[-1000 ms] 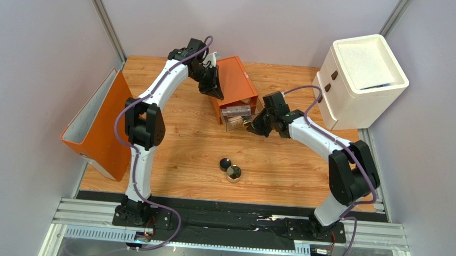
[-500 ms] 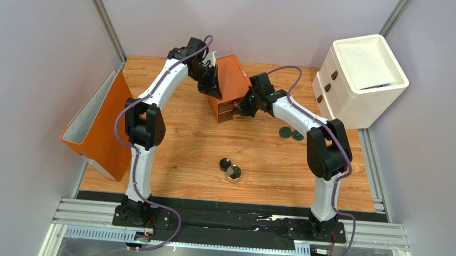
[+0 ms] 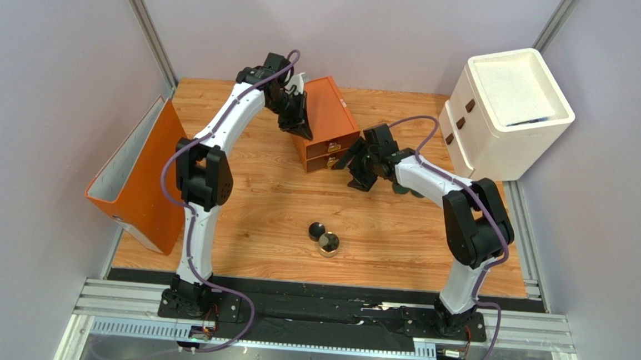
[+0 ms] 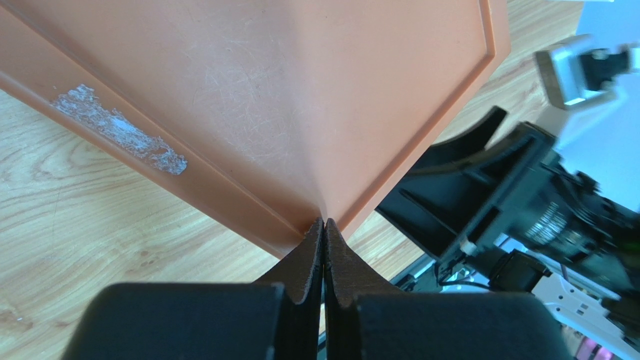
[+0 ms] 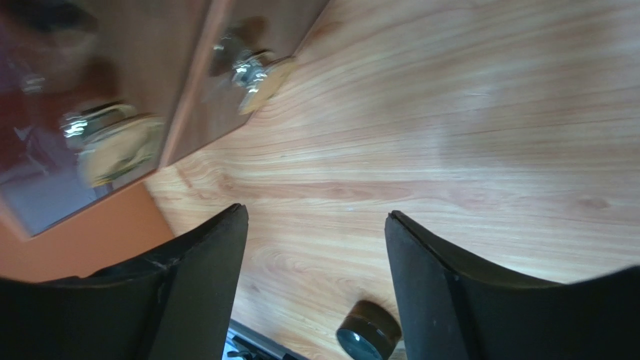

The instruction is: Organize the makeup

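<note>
The orange two-drawer box (image 3: 329,118) stands at the back middle with both drawers pushed in; their knobbed fronts (image 5: 188,82) show in the right wrist view. My right gripper (image 3: 356,172) (image 5: 315,214) hangs open just in front of the drawers, nothing between its fingers. My left gripper (image 3: 303,130) (image 4: 324,223) is shut, tips pressed on the box's left top edge. A black round pot (image 3: 317,229) (image 5: 368,337) and a gold-rimmed jar (image 3: 328,245) sit together on the near table. A dark-green disc (image 3: 399,190) peeks from under my right forearm.
A big white cabinet (image 3: 508,108) stands at the back right corner. An orange tray (image 3: 136,177) leans upright along the left table edge. My right arm's forearm crosses the table right of the box.
The clear drawer that stood pulled out is now pushed into the box. My right gripper has drawn back from it and opened. The left gripper has stayed put.
</note>
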`<state>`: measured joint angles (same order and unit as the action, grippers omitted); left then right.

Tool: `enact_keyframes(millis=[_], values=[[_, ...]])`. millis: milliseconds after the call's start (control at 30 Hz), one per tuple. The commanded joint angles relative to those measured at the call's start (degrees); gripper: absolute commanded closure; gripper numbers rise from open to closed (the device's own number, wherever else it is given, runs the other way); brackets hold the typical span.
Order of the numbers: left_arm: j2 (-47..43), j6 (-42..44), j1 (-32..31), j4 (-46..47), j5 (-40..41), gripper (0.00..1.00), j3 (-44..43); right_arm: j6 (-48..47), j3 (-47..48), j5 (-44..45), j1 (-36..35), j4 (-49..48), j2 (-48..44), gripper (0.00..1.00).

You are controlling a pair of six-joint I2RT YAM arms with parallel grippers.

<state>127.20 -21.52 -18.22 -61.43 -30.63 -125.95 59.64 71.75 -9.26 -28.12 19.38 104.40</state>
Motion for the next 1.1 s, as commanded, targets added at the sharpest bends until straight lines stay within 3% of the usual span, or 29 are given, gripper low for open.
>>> enact_keyframes(millis=[0, 567, 800, 900, 933, 1067], values=[[2.5, 2.4, 0.3, -4.4, 4.3, 1.00, 0.0, 3.6, -2.6, -1.3, 0.9, -8.6, 0.4, 0.27], [2.4, 2.4, 0.3, -4.8, 3.8, 1.00, 0.4, 11.5, -0.2, -5.1, 3.7, -20.5, 9.1, 0.30], [2.4, 2.6, 0.2, -5.1, 3.9, 1.00, 0.8, 12.0, 1.7, -5.2, 4.5, -17.4, 12.3, 0.34], [2.3, 2.8, 0.3, -5.2, 4.1, 1.00, 0.8, 11.4, 3.7, -6.1, 4.6, -15.0, 13.6, 0.44], [2.2, 2.9, 0.2, -5.2, 4.2, 1.00, 0.9, 11.3, 3.8, -6.4, 4.5, -14.9, 13.8, 0.53], [2.4, 2.7, 0.3, -5.2, 4.3, 1.00, 0.7, 9.0, 3.8, -7.6, 4.6, -12.8, 12.9, 0.70]])
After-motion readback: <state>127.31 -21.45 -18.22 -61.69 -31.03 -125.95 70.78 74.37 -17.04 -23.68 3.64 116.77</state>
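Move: The knob of the closed lower drawer is roughly 7 cm ahead of my open right hand, 3 cm to its left and 4 cm below it. The upper drawer's knob sits about 5 cm above that one. On the table, the black jar is some 17 cm back and 6 cm left of my right hand, the gold jar 20 cm back and 3 cm left. From my left hand, the lower knob is about 3 cm back, 6 cm right and 9 cm down. I dip my open right hand about 3 cm, then reach forward some 6 cm, drifting slightly left, in to the lower drawer's knob. Its left side rolls up by roughly 15 degrees as I go, and at the knob I begin closing the fingers around it, to about half their starting gap. My shut left hand stays on the drawer box's top near the front left corner. ##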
